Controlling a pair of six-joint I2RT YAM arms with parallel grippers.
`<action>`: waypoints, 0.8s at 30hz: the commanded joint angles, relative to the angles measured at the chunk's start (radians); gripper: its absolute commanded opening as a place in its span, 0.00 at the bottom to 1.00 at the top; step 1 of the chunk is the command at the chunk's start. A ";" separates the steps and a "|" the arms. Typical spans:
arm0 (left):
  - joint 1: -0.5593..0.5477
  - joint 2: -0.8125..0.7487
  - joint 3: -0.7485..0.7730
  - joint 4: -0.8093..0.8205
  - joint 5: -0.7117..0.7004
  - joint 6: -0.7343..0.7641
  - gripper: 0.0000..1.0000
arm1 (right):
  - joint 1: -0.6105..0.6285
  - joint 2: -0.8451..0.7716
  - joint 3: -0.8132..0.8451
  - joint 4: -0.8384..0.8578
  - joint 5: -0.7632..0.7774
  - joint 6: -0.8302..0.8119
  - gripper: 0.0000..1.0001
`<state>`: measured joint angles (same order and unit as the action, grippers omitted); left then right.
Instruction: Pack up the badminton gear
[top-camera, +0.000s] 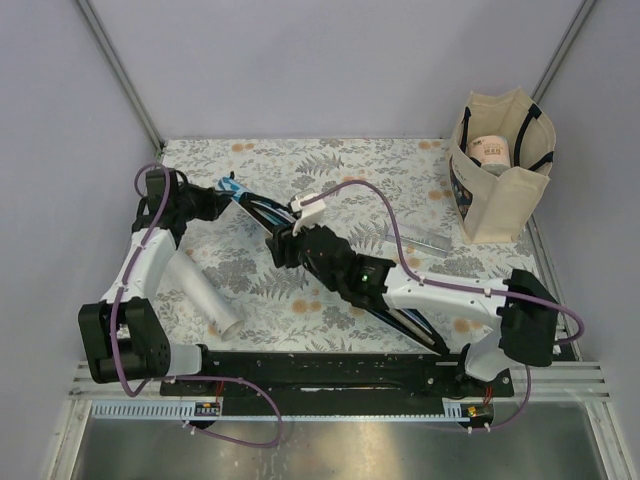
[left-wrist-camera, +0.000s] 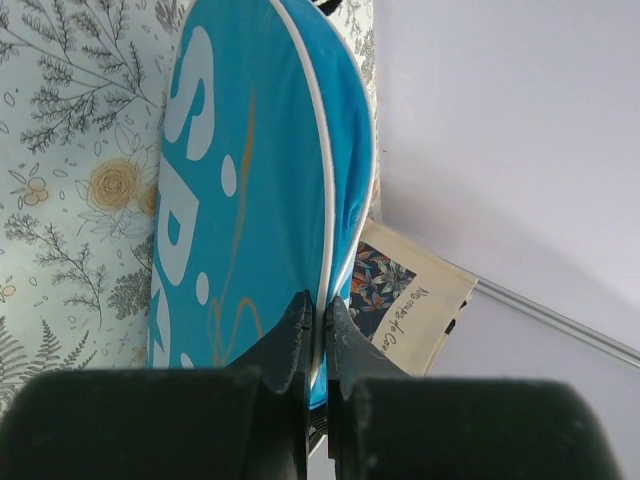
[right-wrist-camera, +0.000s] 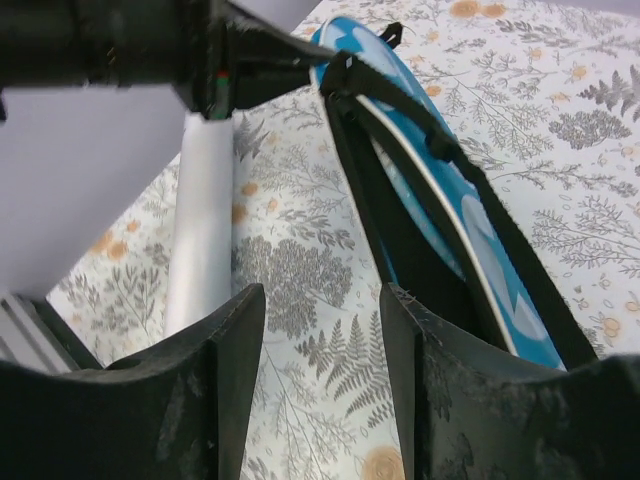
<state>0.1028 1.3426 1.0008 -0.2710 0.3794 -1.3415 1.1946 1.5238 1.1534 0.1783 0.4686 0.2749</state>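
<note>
The blue "SPORT" cover (top-camera: 248, 203) lies slanted across the floral table and runs under my right arm. My left gripper (left-wrist-camera: 318, 312) is shut on the white-piped rim of the cover (left-wrist-camera: 250, 180) at its far left end. The cover's black strap (right-wrist-camera: 420, 130) runs along its upper edge. My right gripper (right-wrist-camera: 320, 335) stands open just left of the cover (right-wrist-camera: 470, 225), with only tablecloth between its fingers. A white tube (top-camera: 205, 290) lies at the left, also visible in the right wrist view as the tube (right-wrist-camera: 200, 220). Rackets and shuttlecock are out of view.
A beige tote (top-camera: 500, 170) with black handles stands upright at the far right corner, with a pale roll inside. A small clear strip (top-camera: 420, 238) lies to the left of it. Grey walls close in the table's back and sides.
</note>
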 joint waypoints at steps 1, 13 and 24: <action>-0.005 -0.048 -0.036 0.079 0.075 -0.140 0.00 | -0.081 0.084 0.061 0.075 -0.053 0.176 0.57; -0.008 -0.125 -0.111 0.098 0.088 -0.192 0.00 | -0.147 0.249 0.167 0.170 -0.110 0.308 0.57; -0.008 -0.166 -0.168 0.119 0.096 -0.211 0.00 | -0.185 0.325 0.235 0.202 -0.169 0.379 0.60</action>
<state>0.0990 1.2255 0.8413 -0.1894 0.4194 -1.4689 1.0260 1.8198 1.3258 0.3252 0.3119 0.6113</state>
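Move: The black edge at the racket bag's top end, just beside the left fingers that pinch the bag, is some 12 cm ahead of the open right gripper, 9 cm to its left and around 4 cm lower. The middle of the bag's body is about 16 cm to the right hand's right and 4 cm back. The white tube lies roughly 22 cm left and 10 cm back, low on the table. From the left hand, that black edge is about 2 cm back and 2 cm right. The right hand, fingers staying open, reaches about 8 cm forward and 5 cm left towards the black edge beside the left fingers, dipping nearly 5 cm in the first half and then rising about 2 cm, while its wrist tips down and rolls left side up, some 20 degrees in all. The left hand keeps its pinch on the bag's top end and draws it slowly back by 2 to 3 cm and slightly right, rolling a little left side down, so that the two grippers close in on each other without the right fingers shutting on anything yet. ##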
